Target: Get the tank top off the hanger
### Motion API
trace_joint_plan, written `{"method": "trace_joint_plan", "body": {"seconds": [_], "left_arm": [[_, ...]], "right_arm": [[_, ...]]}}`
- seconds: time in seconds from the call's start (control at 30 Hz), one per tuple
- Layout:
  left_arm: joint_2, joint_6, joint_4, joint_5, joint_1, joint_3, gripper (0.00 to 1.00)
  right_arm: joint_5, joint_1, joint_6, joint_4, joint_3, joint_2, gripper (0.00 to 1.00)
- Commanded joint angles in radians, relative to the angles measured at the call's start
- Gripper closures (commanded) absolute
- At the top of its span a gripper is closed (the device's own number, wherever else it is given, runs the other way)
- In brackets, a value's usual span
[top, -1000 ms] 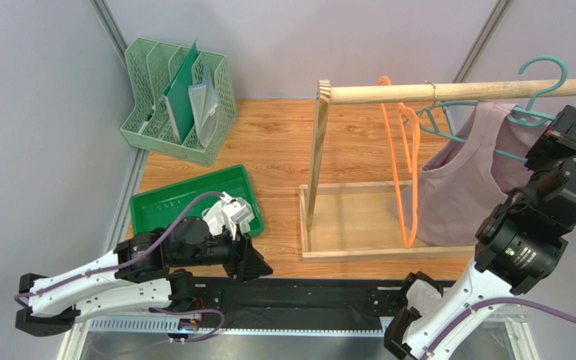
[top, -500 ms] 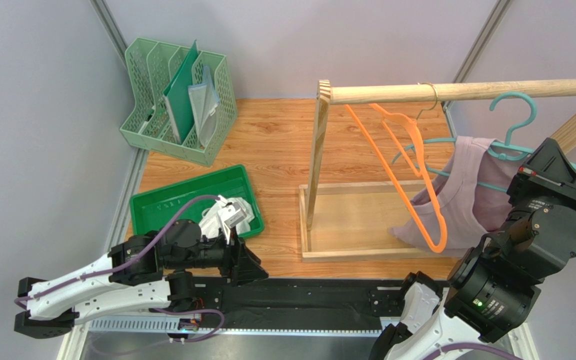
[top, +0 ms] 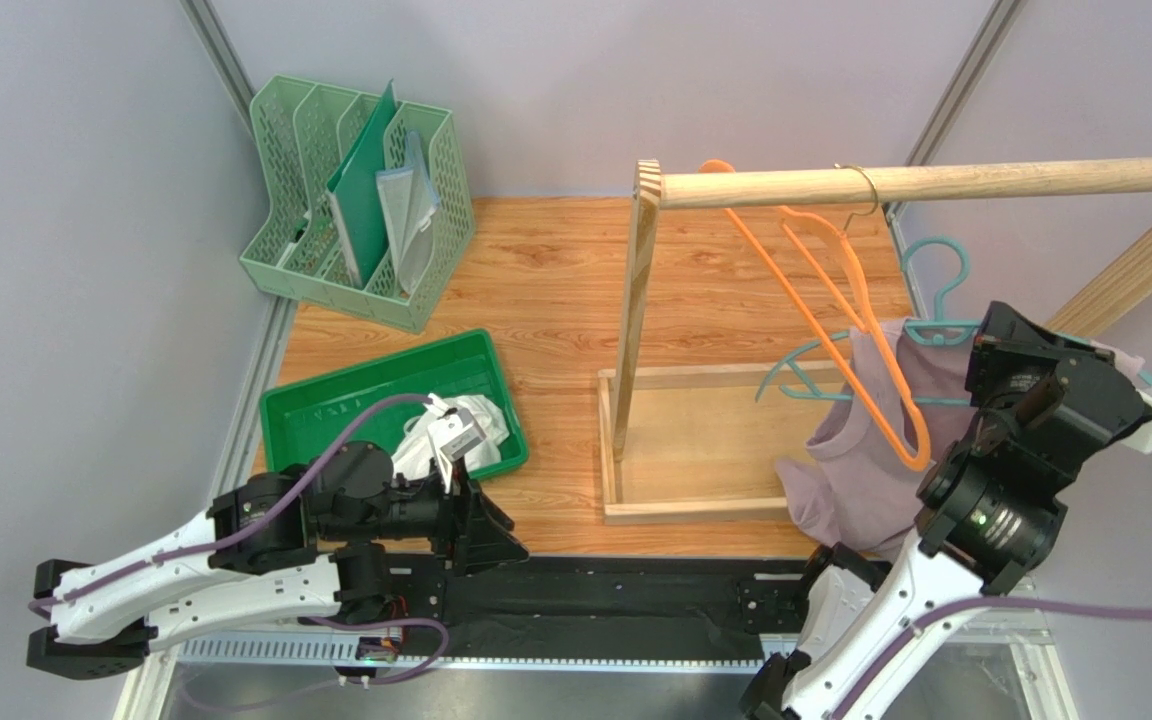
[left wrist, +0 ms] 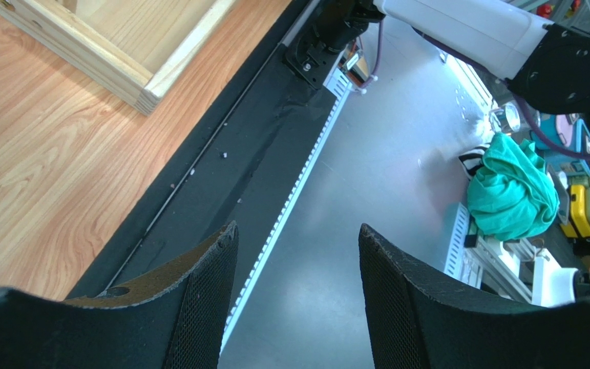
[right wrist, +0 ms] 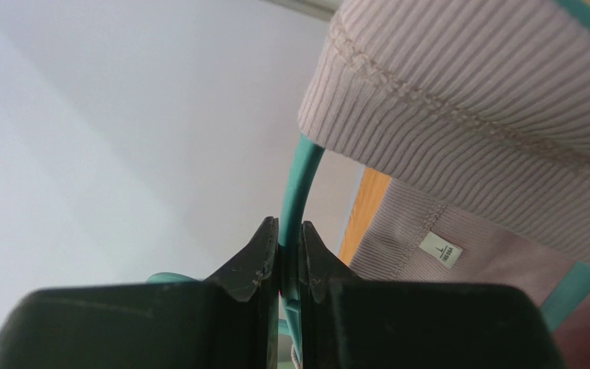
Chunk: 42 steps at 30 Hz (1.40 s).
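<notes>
A mauve ribbed tank top (top: 860, 480) hangs on a teal hanger (top: 931, 285), which is below the wooden rod (top: 988, 180) and off it. My right gripper (top: 995, 353) is shut on the hanger. In the right wrist view the black fingers (right wrist: 256, 257) pinch the teal hanger (right wrist: 300, 181) just beside the tank top's strap (right wrist: 475, 92), and my right gripper (right wrist: 290, 234) holds nothing else. My left gripper (top: 495, 528) is raised at the table's near edge, far from the garment. Seen from its wrist, my left gripper (left wrist: 298, 242) is open and empty over the black mat.
An orange hanger (top: 838, 315) hangs on the rod, overlapping the teal one. The rack's upright (top: 635, 315) and base frame (top: 702, 503) stand mid-table. A green tray (top: 312, 408) holds a white object (top: 462, 428). A green file organiser (top: 357, 203) sits back left.
My right arm has carried the teal hanger and tank top down and to the left, off the rod. The orange hanger has swung. The left arm has barely shifted.
</notes>
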Motion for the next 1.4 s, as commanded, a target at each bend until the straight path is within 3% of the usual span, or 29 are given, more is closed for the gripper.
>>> {"method": "trace_joint_plan", "body": {"seconds": [0.0,0.23,0.47,0.6,0.73,1.0,1.13,1.27,1.37], "left_arm": [[-0.013,0.026,-0.001,-0.059,-0.003,0.025,0.35],[0.007,0.026,0.055,-0.157,-0.002,0.023,0.35],[0.080,0.066,0.083,-0.268,0.015,0.089,0.30],[0.116,0.058,0.152,-0.167,0.139,0.098,0.30],[0.139,0.041,0.215,-0.004,0.311,0.101,0.30],[0.246,0.004,0.385,0.235,0.567,0.127,0.30],[0.317,-0.013,0.478,0.304,0.653,0.133,0.30],[0.451,-0.045,0.612,0.440,0.806,0.132,0.31],[0.595,0.001,0.647,0.493,0.857,0.201,0.32]], "right_arm": [[-0.252,0.002,-0.065,0.227,-0.117,0.065,1.00],[-0.421,0.005,-0.111,0.398,-0.266,0.157,1.00],[-0.369,0.132,-0.120,0.583,-0.432,0.168,1.00],[-0.241,0.330,-0.113,0.681,-0.478,0.198,1.00],[-0.214,0.427,-0.111,0.820,-0.490,0.277,1.00],[-0.403,0.451,-0.111,1.281,-0.578,0.497,1.00],[-0.515,0.457,0.034,1.593,-0.598,0.689,1.00],[-0.532,0.500,0.140,1.673,-0.552,0.784,1.00],[-0.497,0.561,0.174,1.620,-0.504,0.801,1.00]]}}
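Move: The tank top hangs on its teal hanger, already pinched in the right hand; its middle is about 20 cm below that hand and 6 cm to its left. The rack's wooden base, over which it is taken, lies some 12 cm left, 4 cm ahead and 40 cm below; the orange hanger hangs about 14 cm left, 8 cm ahead, 8 cm lower. From the empty left hand the tank top is roughly 40 cm right and 12 cm ahead, about level. The teal hanger with the tank top, still clamped in the right fingers, is carried some 24 cm forward and nearly as far down, bending left midway, past the orange hanger to its far side under the bar, while the hand swings about 55 degrees counter-clockwise. The open left hand goes forward some 20 cm, rising slightly and turning counter-clockwise, closing on the hanger but touching nothing. ##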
